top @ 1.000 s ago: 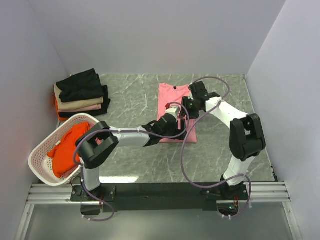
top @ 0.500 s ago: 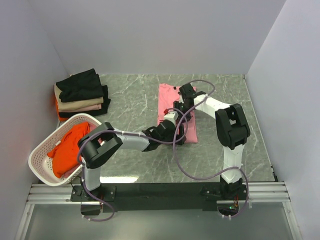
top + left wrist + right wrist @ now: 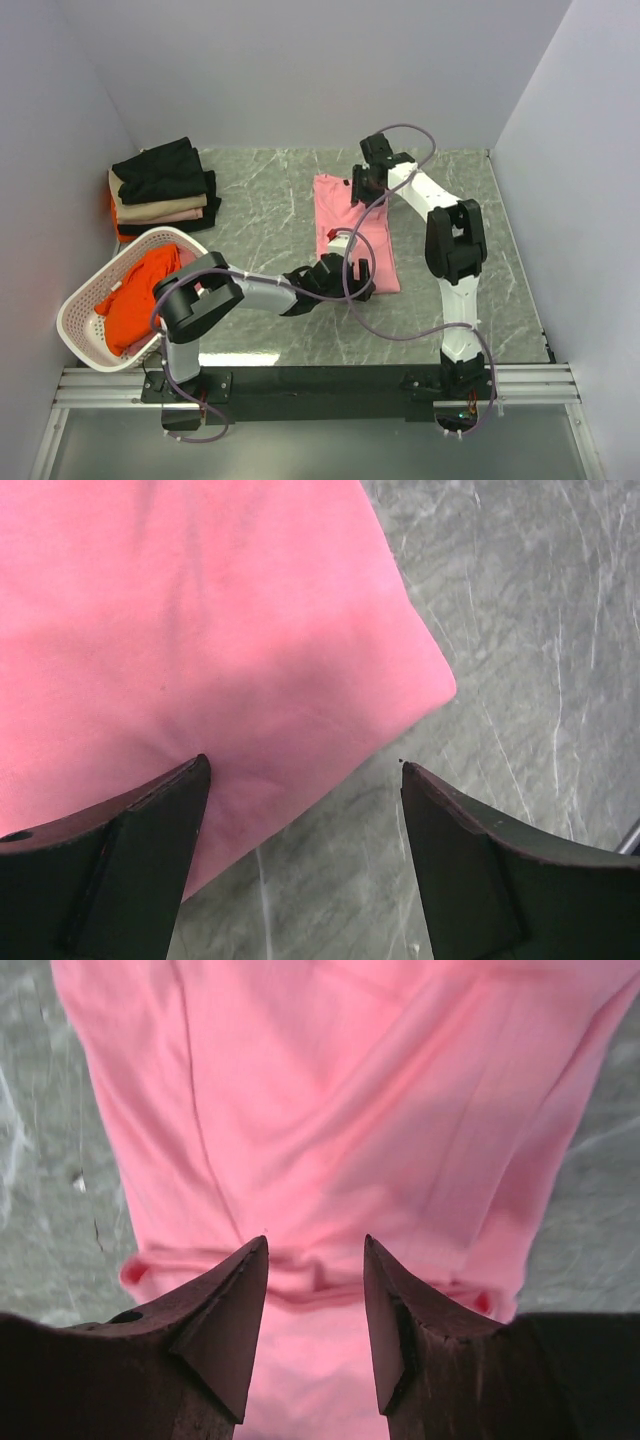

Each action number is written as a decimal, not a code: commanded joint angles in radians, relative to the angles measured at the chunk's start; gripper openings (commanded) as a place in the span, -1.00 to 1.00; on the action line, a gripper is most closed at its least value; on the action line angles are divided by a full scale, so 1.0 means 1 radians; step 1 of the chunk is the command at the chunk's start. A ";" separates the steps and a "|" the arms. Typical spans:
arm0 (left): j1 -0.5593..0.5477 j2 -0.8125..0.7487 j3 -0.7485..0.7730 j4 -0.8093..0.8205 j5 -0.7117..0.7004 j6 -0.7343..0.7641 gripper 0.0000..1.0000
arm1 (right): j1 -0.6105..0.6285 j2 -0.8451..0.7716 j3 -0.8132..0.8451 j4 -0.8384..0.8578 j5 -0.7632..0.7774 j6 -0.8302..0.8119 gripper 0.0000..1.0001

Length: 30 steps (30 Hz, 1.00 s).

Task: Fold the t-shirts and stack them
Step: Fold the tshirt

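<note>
A light pink t-shirt [image 3: 378,240], folded into a long strip, lies flat mid-table. My left gripper [image 3: 358,285] is open at its near end; in the left wrist view [image 3: 300,770] one finger [image 3: 150,820] rests over the pink cloth [image 3: 200,630] and the other over bare table by a corner of the shirt. My right gripper [image 3: 358,190] is open at the shirt's far end; in the right wrist view [image 3: 315,1245] it hovers over a cross fold in the pink cloth [image 3: 330,1110]. Folded black, beige and pink shirts [image 3: 163,188] are stacked at the back left.
A white perforated basket [image 3: 78,310] stands at the near left with an orange-red shirt [image 3: 135,292] in it. Grey walls close in the table on three sides. Purple cables loop above the pink shirt's near end.
My right gripper moved from the shirt's middle to its far end. My left gripper slid toward the near end. The pink shirt lies slightly nearer.
</note>
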 commanded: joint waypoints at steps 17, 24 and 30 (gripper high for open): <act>-0.037 -0.326 0.028 -0.350 -0.136 0.005 0.75 | -0.011 -0.581 -0.636 0.130 0.045 0.052 0.10; -0.035 -0.369 -0.061 -0.419 -0.198 -0.052 0.76 | -0.004 -0.742 -0.889 0.167 0.050 0.099 0.11; -0.023 -0.387 -0.131 -0.434 -0.228 -0.121 0.75 | -0.004 -0.821 -1.023 0.181 0.051 0.130 0.11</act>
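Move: The folded pink t-shirt's near right corner lies about 26 cm back from the right hand, 9 cm to its right and 5 cm below; its collar is about 3 cm left of that hand and 1 cm ahead. From the left hand, the shirt's near left corner is some 13 cm left and 5 cm back, just below, while the near right corner is about 8 cm right and 3 cm back. Right hand arcs about 21 cm back towards the near right corner; left arcs 9 cm left towards its corner. ##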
